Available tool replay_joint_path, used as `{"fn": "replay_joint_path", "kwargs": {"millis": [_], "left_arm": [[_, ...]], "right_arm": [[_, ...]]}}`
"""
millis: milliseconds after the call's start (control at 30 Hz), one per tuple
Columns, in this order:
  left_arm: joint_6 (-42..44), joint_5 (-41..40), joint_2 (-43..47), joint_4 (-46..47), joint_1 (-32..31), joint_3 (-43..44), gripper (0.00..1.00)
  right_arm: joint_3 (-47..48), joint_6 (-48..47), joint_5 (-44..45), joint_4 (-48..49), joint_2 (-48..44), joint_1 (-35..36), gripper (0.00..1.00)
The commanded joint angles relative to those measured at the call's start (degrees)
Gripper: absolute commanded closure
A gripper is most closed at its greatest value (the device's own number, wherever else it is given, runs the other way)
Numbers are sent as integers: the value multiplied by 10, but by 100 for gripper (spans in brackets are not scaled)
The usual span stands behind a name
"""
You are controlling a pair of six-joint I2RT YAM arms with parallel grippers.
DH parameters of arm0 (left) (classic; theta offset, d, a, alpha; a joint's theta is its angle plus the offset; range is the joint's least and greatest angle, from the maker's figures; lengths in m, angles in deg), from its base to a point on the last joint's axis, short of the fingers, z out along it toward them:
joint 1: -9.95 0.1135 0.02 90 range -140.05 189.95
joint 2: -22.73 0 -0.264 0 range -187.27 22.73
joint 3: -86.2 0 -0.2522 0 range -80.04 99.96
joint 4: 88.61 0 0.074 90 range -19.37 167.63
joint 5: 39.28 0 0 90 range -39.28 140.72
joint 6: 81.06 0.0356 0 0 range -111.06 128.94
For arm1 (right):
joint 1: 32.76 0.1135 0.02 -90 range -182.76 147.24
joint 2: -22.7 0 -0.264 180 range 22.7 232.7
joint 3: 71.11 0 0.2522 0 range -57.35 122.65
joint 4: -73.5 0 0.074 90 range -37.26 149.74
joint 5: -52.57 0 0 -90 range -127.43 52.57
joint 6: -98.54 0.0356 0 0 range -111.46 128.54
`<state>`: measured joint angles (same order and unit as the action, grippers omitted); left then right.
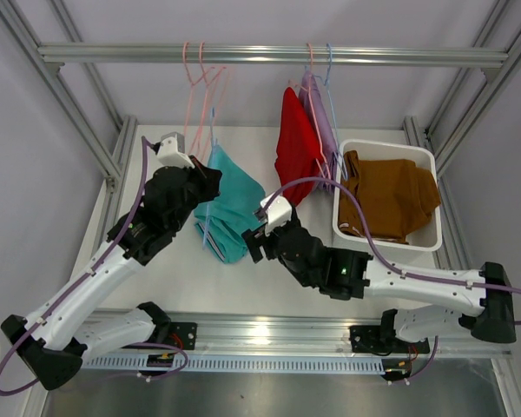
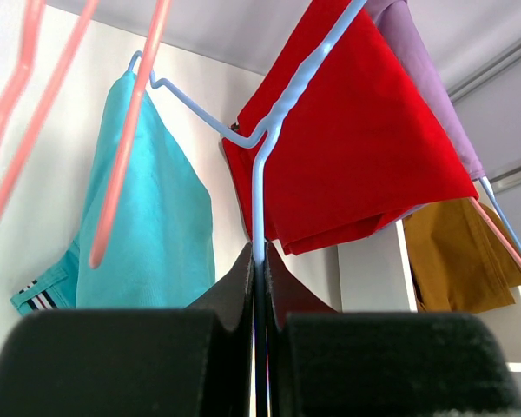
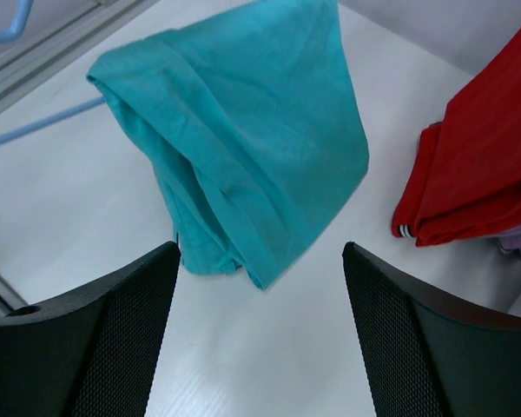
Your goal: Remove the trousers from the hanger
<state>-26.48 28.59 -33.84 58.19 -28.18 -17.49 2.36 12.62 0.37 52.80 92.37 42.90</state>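
The teal trousers (image 1: 234, 204) hang folded over a light-blue wire hanger (image 2: 259, 174) above the table. My left gripper (image 1: 210, 178) is shut on that hanger's wire, with the teal trousers (image 2: 148, 217) to its left in the left wrist view. My right gripper (image 1: 259, 228) stands open just below and right of the garment; the teal trousers (image 3: 252, 148) hang a little beyond its fingers (image 3: 113, 321), untouched. Red trousers (image 1: 295, 148) and lavender trousers (image 1: 323, 122) hang on hangers from the rail. Brown trousers (image 1: 391, 195) lie in the bin.
A white bin (image 1: 386, 146) stands at the right of the table. Empty pink hangers (image 1: 200, 78) hang from the metal rail (image 1: 269, 55) at the left. Frame posts stand at both sides of the table.
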Motion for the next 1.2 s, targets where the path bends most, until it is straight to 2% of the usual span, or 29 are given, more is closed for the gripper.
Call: {"fn": "replay_joint_path", "kwargs": {"millis": [0,133,400,833,1167], "left_arm": [[13,-10,16,33,-5,-1,100],[15,-7,13,34,-5,-1,100],[19,-17,17,33,-5,-2,100],[22,-12,17,30,-5,-2,100],[21,-5,16,28,-5,2,100]], "right_arm": [[-7,-21,20,129,20,4,19],[-6,-23,-14,181,49,0,18],[4,-5,-84,222,108,-20,17],[42,1,-134,244,177,-69,16],[79,-19,-137,257,225,-86,16]]}}
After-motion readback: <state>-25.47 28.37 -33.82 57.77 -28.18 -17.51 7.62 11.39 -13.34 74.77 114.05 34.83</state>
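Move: Ahead and to the left of the open, empty right hand hang the teal trousers, about 10 cm forward, 8 cm left and some 5 cm lower. Their blue hanger stands roughly 14 cm ahead, 10 cm left and a little above the right hand; the red trousers hang about 21 cm ahead, 12 cm right, some 4 cm below. From the left hand, the teal trousers lie about 4 cm back, 3 cm right and 12 cm below. Reaching left towards the near side of the teal trousers, the right hand travels about 9 cm left, sinking some 4 cm on the way, then adds about 6 cm forward, mostly in the later part. Its fingers stay wide open around the approach; contact with the cloth can't be made out. The left hand stays in place, still pinching the blue hanger. ##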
